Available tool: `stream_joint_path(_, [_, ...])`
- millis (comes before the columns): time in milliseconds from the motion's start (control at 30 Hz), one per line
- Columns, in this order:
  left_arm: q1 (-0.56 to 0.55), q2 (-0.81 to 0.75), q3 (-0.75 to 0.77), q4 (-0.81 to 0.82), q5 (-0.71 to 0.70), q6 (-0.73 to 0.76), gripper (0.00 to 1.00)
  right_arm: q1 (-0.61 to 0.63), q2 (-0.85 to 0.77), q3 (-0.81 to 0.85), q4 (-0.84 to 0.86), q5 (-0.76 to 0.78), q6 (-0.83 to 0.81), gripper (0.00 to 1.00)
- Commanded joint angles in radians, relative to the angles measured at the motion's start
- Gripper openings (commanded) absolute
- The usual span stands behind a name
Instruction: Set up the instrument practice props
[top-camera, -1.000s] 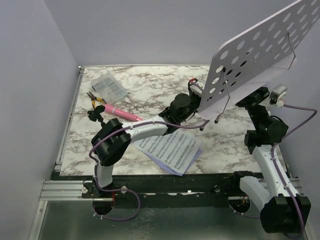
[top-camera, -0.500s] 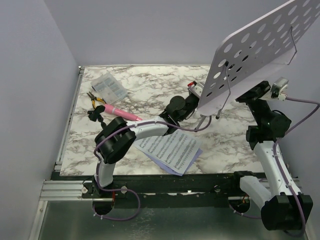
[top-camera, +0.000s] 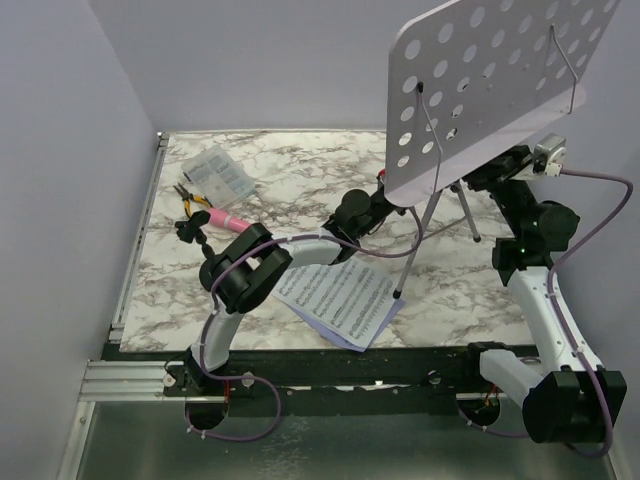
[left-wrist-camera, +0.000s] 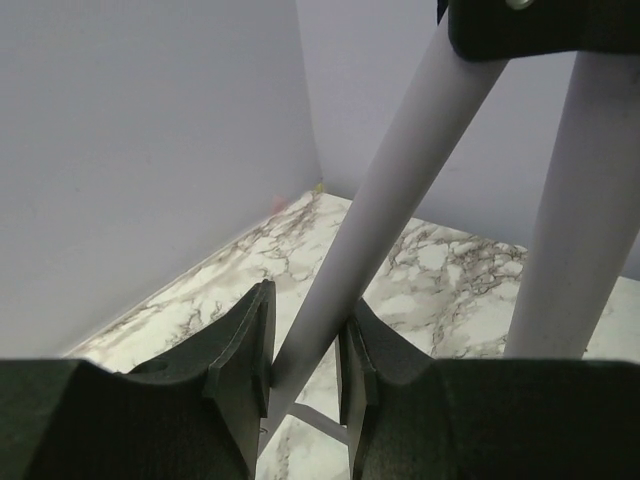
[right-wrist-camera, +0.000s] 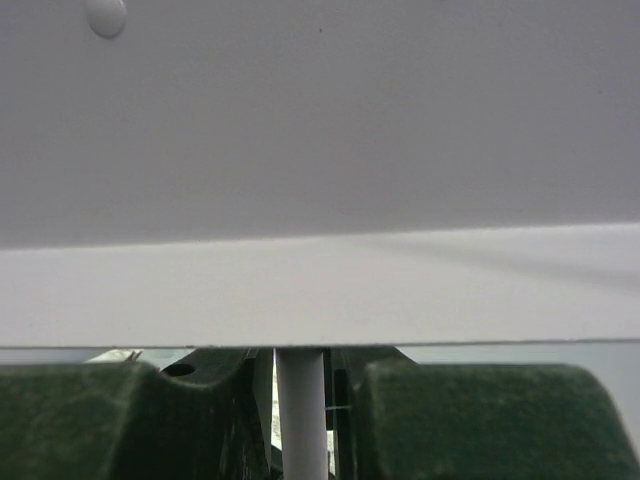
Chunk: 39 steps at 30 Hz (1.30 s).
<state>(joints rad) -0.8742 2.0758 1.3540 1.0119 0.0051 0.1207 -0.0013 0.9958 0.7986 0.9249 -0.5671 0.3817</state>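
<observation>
The lavender perforated music-stand desk (top-camera: 480, 90) stands nearly upright above the right half of the table, on a thin silver tripod (top-camera: 418, 245) whose legs splay over the marble. My left gripper (top-camera: 388, 205) is shut on one tripod leg (left-wrist-camera: 400, 180), which runs slanting between its jaws (left-wrist-camera: 308, 315). My right gripper (top-camera: 495, 172) is shut on the silver post (right-wrist-camera: 300, 420) just beneath the desk (right-wrist-camera: 320, 150). Printed sheet-music pages (top-camera: 340, 300) lie near the front edge. The pink microphone (top-camera: 243, 225) and small black mic stand (top-camera: 190, 228) lie at the left.
A clear plastic compartment box (top-camera: 218, 177) and orange-handled pliers (top-camera: 192, 198) lie at the back left. Grey walls close in the left and back sides of the marble table (top-camera: 290, 180). A second tripod leg (left-wrist-camera: 580, 220) crosses close to my left gripper.
The music stand has swung from tilted to nearly upright, its desk moving left and its tripod legs coming into view. My left gripper has shut on a tripod leg.
</observation>
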Motion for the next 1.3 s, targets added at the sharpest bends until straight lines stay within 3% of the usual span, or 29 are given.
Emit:
stream_joint_path(0, [0.031, 0.087, 0.063, -0.08, -0.006, -0.048, 0.0, 0.001, -0.047, 0.155, 0.275, 0.118, -0.007, 0.01])
stream_joint_path(200, [0.043, 0.155, 0.153, -0.116, 0.065, -0.049, 0.0, 0.001, -0.024, 0.16, 0.229, 0.199, -0.057, 0.01])
stream_joint_path(633, [0.069, 0.34, 0.327, -0.174, 0.083, 0.014, 0.0, 0.001, 0.047, 0.139, 0.246, 0.212, -0.161, 0.01])
stream_joint_path(900, [0.07, 0.392, 0.363, -0.188, 0.085, 0.034, 0.0, 0.001, -0.002, 0.056, 0.223, 0.241, -0.222, 0.01])
stream_joint_path(967, [0.071, 0.387, 0.356, -0.193, 0.064, 0.014, 0.11, 0.001, -0.027, 0.018, 0.212, 0.263, -0.228, 0.01])
stream_joint_path(1133, [0.071, 0.298, 0.266, -0.223, -0.049, -0.077, 0.63, 0.001, -0.056, -0.043, 0.183, 0.321, -0.248, 0.01])
stream_joint_path(1267, [0.072, 0.17, 0.187, -0.298, -0.108, -0.18, 0.81, 0.001, -0.046, -0.044, 0.154, 0.342, -0.261, 0.0])
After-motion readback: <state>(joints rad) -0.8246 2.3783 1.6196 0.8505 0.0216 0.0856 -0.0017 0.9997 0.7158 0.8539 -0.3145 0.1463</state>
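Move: The music stand's far-left leg is already in the left fingers; the table patch it is taken to lies about 6 cm ahead, 5 cm right and some 22 cm below. From that hand the leg hub is roughly 14 cm right, 2 cm back and 10 cm higher; the sheet music is about 12 cm back, 9 cm left, 22 cm below. The right hand, still gripping the shaft, has the stand's table spot 4 cm ahead, 5 cm right, 44 cm below. The music stand goes forward and down between both hands. Left keeps its grip on the leg for some 6 cm forward, 5 cm right and 6 cm down, pauses, then opens and sinks another 4 cm, easing back left. Right keeps hold of the shaft, going 6 cm forward, then back and right, ending 4 cm lower and turned about 20 degrees clockwise. ##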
